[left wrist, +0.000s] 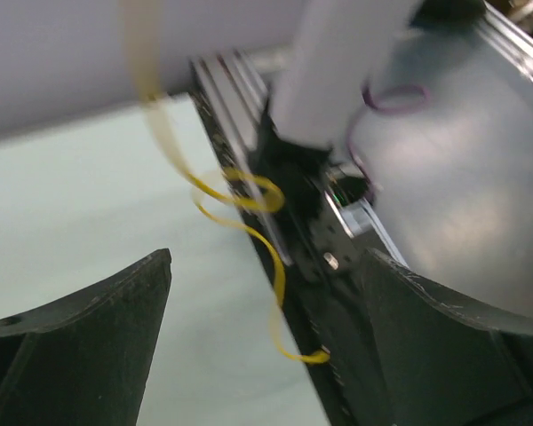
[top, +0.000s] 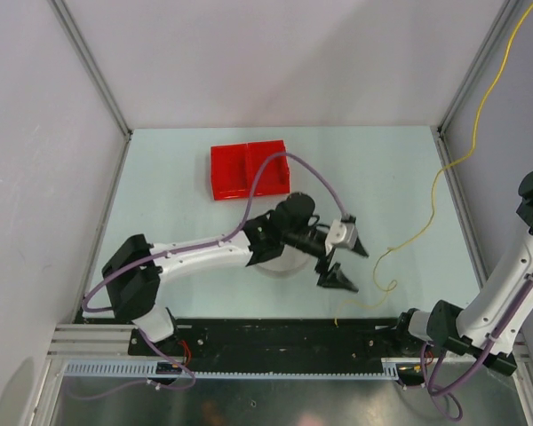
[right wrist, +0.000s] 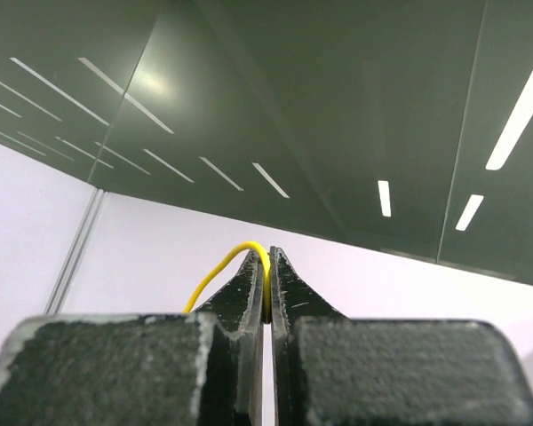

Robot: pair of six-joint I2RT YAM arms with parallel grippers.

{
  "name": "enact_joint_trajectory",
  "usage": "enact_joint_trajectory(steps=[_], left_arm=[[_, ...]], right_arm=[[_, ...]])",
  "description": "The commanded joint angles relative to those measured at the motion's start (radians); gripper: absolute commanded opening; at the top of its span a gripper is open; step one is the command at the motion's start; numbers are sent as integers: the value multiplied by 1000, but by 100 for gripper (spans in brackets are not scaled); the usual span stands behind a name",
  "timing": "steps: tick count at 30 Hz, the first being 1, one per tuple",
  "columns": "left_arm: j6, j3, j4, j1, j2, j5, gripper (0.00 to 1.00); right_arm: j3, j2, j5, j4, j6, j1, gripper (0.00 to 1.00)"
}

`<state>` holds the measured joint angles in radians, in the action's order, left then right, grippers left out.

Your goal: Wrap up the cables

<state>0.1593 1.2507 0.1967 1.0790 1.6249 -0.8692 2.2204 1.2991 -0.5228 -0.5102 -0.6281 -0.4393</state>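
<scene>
The cable [top: 433,191], a thin kinked yellow wire, comes down from the upper right, curls above the table and ends by the black base rail [top: 284,333]. My left gripper [top: 355,271] stands open just left of those curls. In the left wrist view the cable [left wrist: 249,191] loops ahead of the left gripper [left wrist: 268,259], and its tail lies between the wide-apart fingers without touching them. My right gripper [right wrist: 267,257] points up toward the ceiling, shut on the cable [right wrist: 220,268], which arcs out over the left fingertip. In the top view that gripper is out of frame.
A red two-compartment tray [top: 249,146] sits at the back of the table. A pale round disc [top: 271,266] lies under the left arm's wrist. The right arm [top: 506,275] rises along the right frame post. White walls close in the table on three sides.
</scene>
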Motion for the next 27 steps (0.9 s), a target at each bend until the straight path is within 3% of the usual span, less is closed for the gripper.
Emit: enact_joint_trajectory(steps=[1, 4, 10, 19, 27], left_arm=[[-23, -109, 91, 42, -44, -23, 92], [-83, -101, 146, 62, -24, 19, 94], [-273, -53, 274, 58, 68, 253, 96], [-508, -41, 342, 12, 177, 628, 96], [-469, 14, 537, 26, 258, 470, 94]], right_arm=[[20, 1, 23, 6, -2, 4, 0], [-3, -6, 24, 6, 3, 4, 0], [-34, -17, 24, 4, 9, 6, 0], [-53, -16, 14, 3, 30, 17, 0], [-91, -19, 16, 9, 80, 49, 0]])
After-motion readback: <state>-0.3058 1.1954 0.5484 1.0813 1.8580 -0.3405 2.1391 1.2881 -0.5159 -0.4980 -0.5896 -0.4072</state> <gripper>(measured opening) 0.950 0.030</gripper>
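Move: The yellow cable hangs from my closed right hand, its small loop about 60 cm straight below that hand. From my open left hand the loop lies roughly 8 cm to the right, 5 cm ahead and 8 cm lower. The cable's loose tail end is some 20 cm below my left hand and about 5 cm back, level with it sideways. The white reel sits about 18 cm ahead and 15 cm left, 24 cm lower. I dip my left hand back and down a few centimetres, then sweep it forward about 12 cm and some 5 cm right, sinking a little more, towards the hanging cable by its loop. I turn it about 30 degrees counter-clockwise and roll it so the wide-open fingers point to my right. High up, my right hand keeps its pinch on the cable, easing forward only a couple of centimetres. ##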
